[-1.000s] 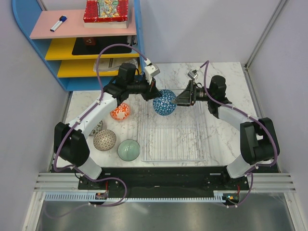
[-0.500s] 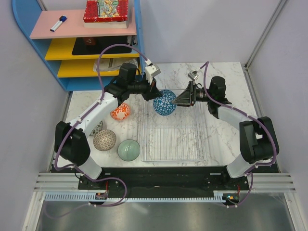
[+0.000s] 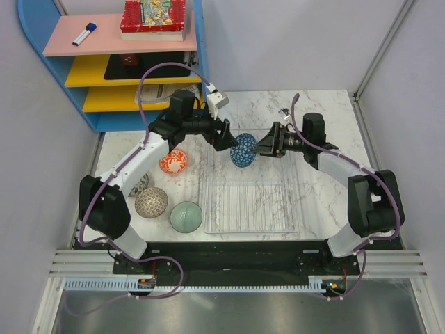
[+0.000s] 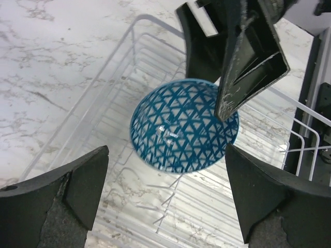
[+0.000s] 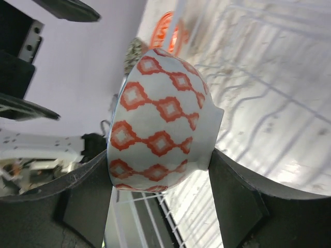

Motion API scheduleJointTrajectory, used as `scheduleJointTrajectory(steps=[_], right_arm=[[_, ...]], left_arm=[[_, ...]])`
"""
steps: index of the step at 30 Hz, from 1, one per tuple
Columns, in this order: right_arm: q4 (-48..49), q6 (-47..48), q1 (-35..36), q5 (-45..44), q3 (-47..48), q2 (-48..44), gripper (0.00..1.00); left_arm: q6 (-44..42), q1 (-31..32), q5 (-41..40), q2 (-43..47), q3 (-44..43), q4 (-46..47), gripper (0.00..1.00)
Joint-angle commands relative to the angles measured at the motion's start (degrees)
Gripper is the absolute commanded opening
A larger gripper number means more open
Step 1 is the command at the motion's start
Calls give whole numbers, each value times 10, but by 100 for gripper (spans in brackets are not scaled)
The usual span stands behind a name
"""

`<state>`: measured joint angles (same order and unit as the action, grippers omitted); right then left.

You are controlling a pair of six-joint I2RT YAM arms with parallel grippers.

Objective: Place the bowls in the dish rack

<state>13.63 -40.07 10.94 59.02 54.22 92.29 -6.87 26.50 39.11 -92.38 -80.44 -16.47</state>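
Note:
The blue-inside, red-diamond bowl (image 3: 243, 149) hangs on edge over the far end of the clear dish rack (image 3: 249, 191). My right gripper (image 3: 264, 146) is shut on it, its fingers pressing both sides of the white and red wall (image 5: 160, 124). My left gripper (image 3: 224, 133) stands open just left of the bowl, apart from it. In the left wrist view the blue lattice inside (image 4: 183, 126) shows beyond the spread fingers (image 4: 77, 186). The orange-red floral bowl (image 3: 174, 162), brown lattice bowl (image 3: 151, 202) and pale green bowl (image 3: 186, 216) stand upright on the table, left of the rack. The grey speckled bowl (image 3: 141, 184) is partly hidden by my left arm.
A blue shelf unit (image 3: 104, 69) stands at the back left, carrying a marker (image 3: 85, 34) and a red patterned book (image 3: 154, 17). Grey walls close in both sides of the marble table (image 3: 327, 202). The rack's ribbed floor holds nothing.
My left gripper has opened and let go of the bowl. My right gripper has shut on it, and the bowl now sits slightly further right and lower, turned more on edge.

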Motion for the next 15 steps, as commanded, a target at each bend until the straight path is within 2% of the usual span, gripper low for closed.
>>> scheduleJointTrajectory(steps=[1,7,10,15], right_arm=[[-117,123,-12,-126,55,-63,0],[-207,206,-11,-307,95,-128,0],[-230,238,-10,-360,101,-140,0],[-258,266,-7,-459,114,-147,0]], left_arm=[[9,-50,-15,-6,-40,-42,100],[-13,-171,-22,29,3,-77,100],[-25,-218,-12,42,26,-101,100],[-68,-250,-26,60,67,-132,100]])
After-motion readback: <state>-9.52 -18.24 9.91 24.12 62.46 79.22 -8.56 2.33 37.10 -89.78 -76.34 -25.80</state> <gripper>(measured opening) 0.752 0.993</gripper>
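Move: About 20 cm to the left hand's left, 3 cm nearer the base and some 20 cm down sits the orange bowl. From this hand the brown bowl is 28 cm left and 18 back, the green bowl 15 left and 22 back. The right hand already holds the blue bowl. From the right hand, the rack's far-right part lies roughly 6 cm right, 4 ahead and 14 below, and the orange bowl 29 cm left, level ahead. Pulling away from the blue bowl with its fingers still wide open, the left hand sweeps about 18 cm left, a little forward and finally down towards the orange bowl, turning some 25 degrees counter-clockwise. The right hand keeps its pinch on the blue bowl and carries it about 8 cm right and 5 forward, dipping briefly then rising, while the fingers swing clockwise and tip downward. ##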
